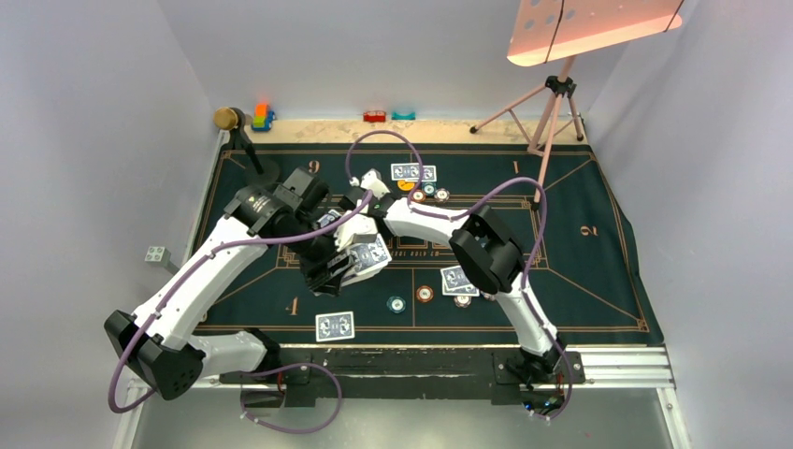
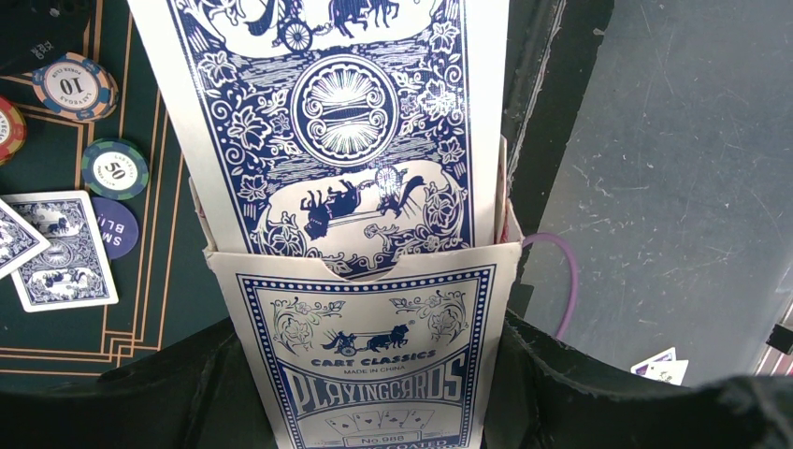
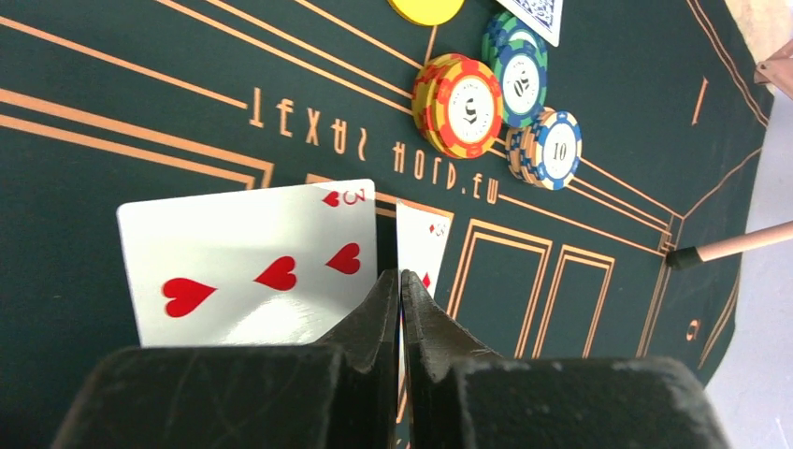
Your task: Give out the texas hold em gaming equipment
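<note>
My left gripper [image 2: 360, 374] is shut on a blue-and-white playing card box [image 2: 374, 346], seen mid-mat in the top view [image 1: 367, 254]. A blue-backed card [image 2: 337, 122] sticks far up out of the box's open end. My right gripper [image 3: 400, 281] is shut on the thin edge of a diamond card [image 3: 418, 245]. A three of hearts [image 3: 252, 267] stands face-on just left of its fingers. Orange [image 3: 458, 105], teal [image 3: 517, 75] and blue-brown [image 3: 552, 150] chip stacks and a yellow button [image 3: 425, 7] lie beyond it.
Dealt card pairs lie on the green mat [image 1: 598, 281] at the far [image 1: 413, 172] and near right [image 1: 458, 279] seats and a single card at the near left, with chips [image 1: 425, 294] nearby. A tripod [image 1: 547, 103], a microphone [image 1: 229, 119] and toy blocks [image 1: 262, 117] stand along the back edge.
</note>
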Robot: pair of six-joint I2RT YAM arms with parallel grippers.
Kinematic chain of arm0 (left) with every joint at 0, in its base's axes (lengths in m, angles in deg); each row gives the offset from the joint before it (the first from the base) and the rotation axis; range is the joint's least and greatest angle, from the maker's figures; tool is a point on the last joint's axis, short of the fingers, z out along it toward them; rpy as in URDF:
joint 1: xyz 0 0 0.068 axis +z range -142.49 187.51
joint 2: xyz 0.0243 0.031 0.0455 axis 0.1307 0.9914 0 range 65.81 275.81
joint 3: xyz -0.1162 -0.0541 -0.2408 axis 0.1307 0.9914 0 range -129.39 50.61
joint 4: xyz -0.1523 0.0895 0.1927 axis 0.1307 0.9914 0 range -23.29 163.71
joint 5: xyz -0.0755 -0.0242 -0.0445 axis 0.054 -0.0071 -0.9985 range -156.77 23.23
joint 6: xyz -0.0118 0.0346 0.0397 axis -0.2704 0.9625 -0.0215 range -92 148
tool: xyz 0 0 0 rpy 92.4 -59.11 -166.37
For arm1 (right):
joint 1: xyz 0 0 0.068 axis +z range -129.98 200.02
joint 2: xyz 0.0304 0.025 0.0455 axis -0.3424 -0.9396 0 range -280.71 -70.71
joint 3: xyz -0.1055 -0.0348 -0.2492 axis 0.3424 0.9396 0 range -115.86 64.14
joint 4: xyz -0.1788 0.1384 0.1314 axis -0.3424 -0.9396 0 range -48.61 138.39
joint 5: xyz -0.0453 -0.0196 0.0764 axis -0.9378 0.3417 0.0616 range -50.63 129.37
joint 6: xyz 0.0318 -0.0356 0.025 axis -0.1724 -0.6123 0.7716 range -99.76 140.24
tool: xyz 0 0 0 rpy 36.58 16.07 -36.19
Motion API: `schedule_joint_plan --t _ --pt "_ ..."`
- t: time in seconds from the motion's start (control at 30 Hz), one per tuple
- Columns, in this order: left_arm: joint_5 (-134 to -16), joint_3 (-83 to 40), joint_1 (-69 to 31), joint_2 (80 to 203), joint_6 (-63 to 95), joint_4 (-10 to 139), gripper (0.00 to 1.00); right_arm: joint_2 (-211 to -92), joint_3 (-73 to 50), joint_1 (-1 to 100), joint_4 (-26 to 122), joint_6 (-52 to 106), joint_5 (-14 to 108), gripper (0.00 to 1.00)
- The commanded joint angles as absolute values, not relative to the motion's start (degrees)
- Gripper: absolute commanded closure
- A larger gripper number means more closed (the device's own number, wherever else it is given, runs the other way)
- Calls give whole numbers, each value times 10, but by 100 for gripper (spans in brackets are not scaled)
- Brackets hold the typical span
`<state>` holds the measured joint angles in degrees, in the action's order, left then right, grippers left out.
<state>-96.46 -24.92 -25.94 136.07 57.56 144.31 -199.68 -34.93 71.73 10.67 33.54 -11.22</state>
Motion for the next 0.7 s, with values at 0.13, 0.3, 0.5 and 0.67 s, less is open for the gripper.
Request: schedule_joint_plan --t 0.13,0.3,0.5,0.67 --pt "-970 -255 -260 1344 583 1445 100 -1972 -337 723 148 359 -35 86" --pt "-968 -251 -260 1344 586 1447 100 -1967 -314 723 172 363 16 77" --pt "-961 -247 -260 1343 587 1443 100 -1960 -298 723 181 367 82 77" --pt "-956 -243 -260 1345 586 1439 100 -1945 -281 723 194 364 126 71"
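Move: Over the mat, the right hand holds the 3 of diamonds. The 3 of hearts it goes for lies face up about 6 cm to the hand's left, 1 cm back and 4 cm below. The red chip stack stands about 7 cm ahead, level sideways; the blue-orange stack about 8 cm ahead and 5 cm to the right. From the left hand, which holds the card box, the 3 of hearts is some 23 cm ahead, 14 cm right and 19 cm below. Loosening its fingers from shut to about a quarter open, the right hand carries the 3 of diamonds roughly 4 cm left over the right end of the 3 of hearts, also sinking 2.5 cm early on and drawing back about 2 cm. The wrist rolls some 15 degrees, left side up; the card's left edge still sits between the parted fingertips. ##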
